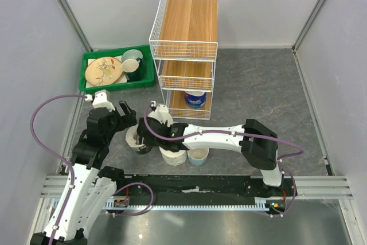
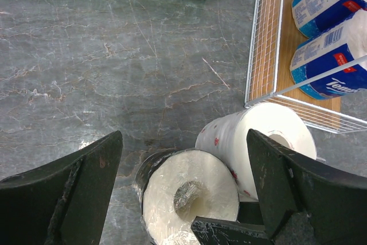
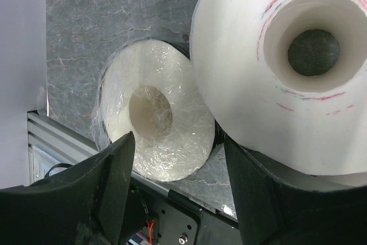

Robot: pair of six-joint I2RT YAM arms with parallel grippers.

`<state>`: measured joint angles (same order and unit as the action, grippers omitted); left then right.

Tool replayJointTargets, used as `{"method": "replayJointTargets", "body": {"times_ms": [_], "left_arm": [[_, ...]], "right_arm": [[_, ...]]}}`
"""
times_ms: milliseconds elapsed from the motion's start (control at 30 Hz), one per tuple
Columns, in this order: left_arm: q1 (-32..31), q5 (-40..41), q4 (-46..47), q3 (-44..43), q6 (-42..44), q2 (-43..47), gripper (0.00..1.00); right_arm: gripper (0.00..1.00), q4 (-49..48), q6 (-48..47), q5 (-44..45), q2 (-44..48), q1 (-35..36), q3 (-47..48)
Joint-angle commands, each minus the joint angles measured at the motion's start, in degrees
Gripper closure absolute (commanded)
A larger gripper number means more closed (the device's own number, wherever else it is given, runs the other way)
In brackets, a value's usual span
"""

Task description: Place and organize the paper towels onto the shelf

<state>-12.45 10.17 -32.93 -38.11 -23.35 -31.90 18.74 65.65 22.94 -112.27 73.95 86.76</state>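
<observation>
A dark-wrapped paper towel roll (image 2: 189, 199) (image 1: 136, 139) (image 3: 155, 120) stands on end on the floor, core upward. My left gripper (image 2: 183, 193) (image 1: 129, 120) hangs open above it, its fingers wide on both sides without touching. My right gripper (image 3: 178, 187) (image 1: 142, 140) reaches in from the right, open, with the roll's edge between its fingers. A white roll with red dots (image 2: 258, 136) (image 3: 287, 67) (image 1: 175, 154) stands right beside it. Two blue-wrapped rolls (image 2: 330, 27) (image 1: 195, 98) lie on the bottom tier of the white wire shelf (image 1: 184, 44).
A green tray (image 1: 148, 73) with a plate and a cup sits left of the shelf. A pale blue cup (image 1: 198, 155) stands right of the white roll. The right arm's forearm (image 1: 223, 137) stretches across in front of the shelf.
</observation>
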Motion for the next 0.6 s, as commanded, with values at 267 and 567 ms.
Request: {"method": "replayJointTargets", "body": {"times_ms": [267, 567], "left_arm": [[0.3, -0.3, 1.4, -1.5, -0.8, 0.1, 0.04], [0.3, -0.4, 1.5, -1.4, -0.7, 0.0, 0.04]], "right_arm": [[0.37, 3.9, 0.1, 3.3, -4.4, 0.2, 3.2], [0.6, 4.3, -1.5, 5.0, -3.3, 0.2, 3.1]]}}
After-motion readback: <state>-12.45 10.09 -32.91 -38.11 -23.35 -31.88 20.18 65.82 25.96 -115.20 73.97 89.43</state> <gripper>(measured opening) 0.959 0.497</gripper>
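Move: The black-wrapped paper towel roll's middle is about 3 cm to the right hand's left, level with it fore and aft and some 5 cm below. The red-dotted roll stands about 6 cm ahead and 6 cm to the hand's right; the plain white roll is 11 cm to its right and 3 cm back. From the idle left hand the black-wrapped roll lies some 7 cm back, 4 cm right and 12 cm below. The right hand, already down at the black-wrapped roll with its fingers astride the wall nearest the other rolls, eases about 1 cm forward and 1 cm down, its attitude nearly unchanged. Its fingers then close from roughly three-quarters to half open, one finger inside the cardboard core and the other in the gap beside the red-dotted roll, and come to pinch the wrapped paper wall between them. ##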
